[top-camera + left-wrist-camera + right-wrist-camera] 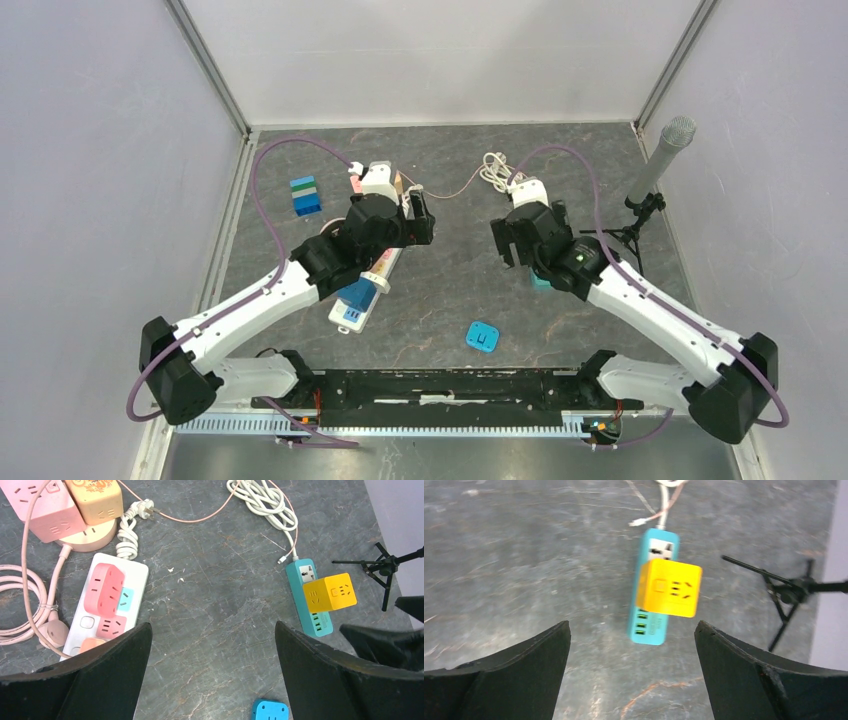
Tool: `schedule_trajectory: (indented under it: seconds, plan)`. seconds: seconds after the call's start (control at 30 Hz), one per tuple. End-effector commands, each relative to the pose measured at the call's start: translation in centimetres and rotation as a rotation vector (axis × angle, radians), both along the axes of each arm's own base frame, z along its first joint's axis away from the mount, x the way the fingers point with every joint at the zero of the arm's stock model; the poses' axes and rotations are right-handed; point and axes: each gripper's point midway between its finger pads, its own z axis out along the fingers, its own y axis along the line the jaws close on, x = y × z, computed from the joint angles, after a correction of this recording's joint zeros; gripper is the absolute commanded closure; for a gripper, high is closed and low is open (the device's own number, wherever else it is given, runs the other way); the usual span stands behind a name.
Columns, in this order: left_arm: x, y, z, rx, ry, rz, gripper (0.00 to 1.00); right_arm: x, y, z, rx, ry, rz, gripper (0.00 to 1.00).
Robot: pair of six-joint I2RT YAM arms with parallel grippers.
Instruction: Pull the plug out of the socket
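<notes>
A yellow cube plug [669, 587] sits plugged into a teal power strip [646, 627] lying flat on the grey table. It also shows in the left wrist view [330, 592] on the strip [318, 624]. In the top view the strip [540, 283] is mostly hidden under the right arm. My right gripper [632, 630] is open and empty, hovering above and just short of the strip's near end. My left gripper [212, 630] is open and empty, over bare table between the teal strip and a white power strip [135, 575] that carries a pink plug [104, 589].
A small blue square adapter [485, 336] lies near the front middle. Pink and orange cube sockets [45, 505] with a pink cord sit at the back left. A coiled white cable [495, 170] lies at the back. A microphone on a tripod [655, 165] stands at the right. Stacked blocks [305, 195] sit at the left.
</notes>
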Motion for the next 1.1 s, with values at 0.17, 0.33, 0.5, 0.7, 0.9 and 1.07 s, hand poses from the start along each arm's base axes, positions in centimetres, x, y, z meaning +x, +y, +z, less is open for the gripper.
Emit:
schedule_trajectory:
  seconds: [0.17,0.33,0.5,0.7,0.9,1.07]
  plan:
    - [0.5,-0.6,1.2,-0.087,-0.029,0.02,0.01,3.0,-5.5,-2.8,-0.143,0.071,-0.282,0.02]
    - [0.2,-0.9,0.9,-0.098,-0.009,0.001,0.01,4.1,-6.0,-5.5,-0.079,0.14,-0.266,0.02]
    - [0.1,-0.8,0.4,-0.102,0.008,0.014,0.01,4.9,-4.6,-7.3,0.037,0.165,-0.184,0.02]
    - [0.5,-0.1,0.6,-0.085,0.001,0.055,0.01,5.3,-5.4,-9.5,0.039,0.207,-0.207,0.05]
    - [0.7,-0.2,0.1,-0.084,0.018,0.067,0.01,5.2,-6.0,-10.7,0.011,0.222,-0.214,0.26]
    - [0.7,-1.0,-0.2,-0.101,0.037,0.053,0.01,4.2,-4.8,-11.8,0.072,0.234,-0.143,0.53]
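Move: The yellow plug, seated on the teal socket strip, is about 5 cm ahead of the open right gripper, 6 cm to its right and roughly 12 cm below. The strip's middle lies under the plug, about 1 cm nearer the base. The loose blue plug is some 20 cm nearer the base than the yellow one and 14 cm to its left. From the left gripper the yellow plug is about 5 cm ahead, 23 cm right and 18 cm down. Lower the right gripper about 11 cm onto the yellow plug while carrying it some 6 cm right and 5 cm forward; make most of the rightward shift early, then sink almost straight. Tip the fingers about 15 degrees further down and turn them a little clockwise to straddle the plug, then, at the bottom, close them until they pinch its left and right sides. ##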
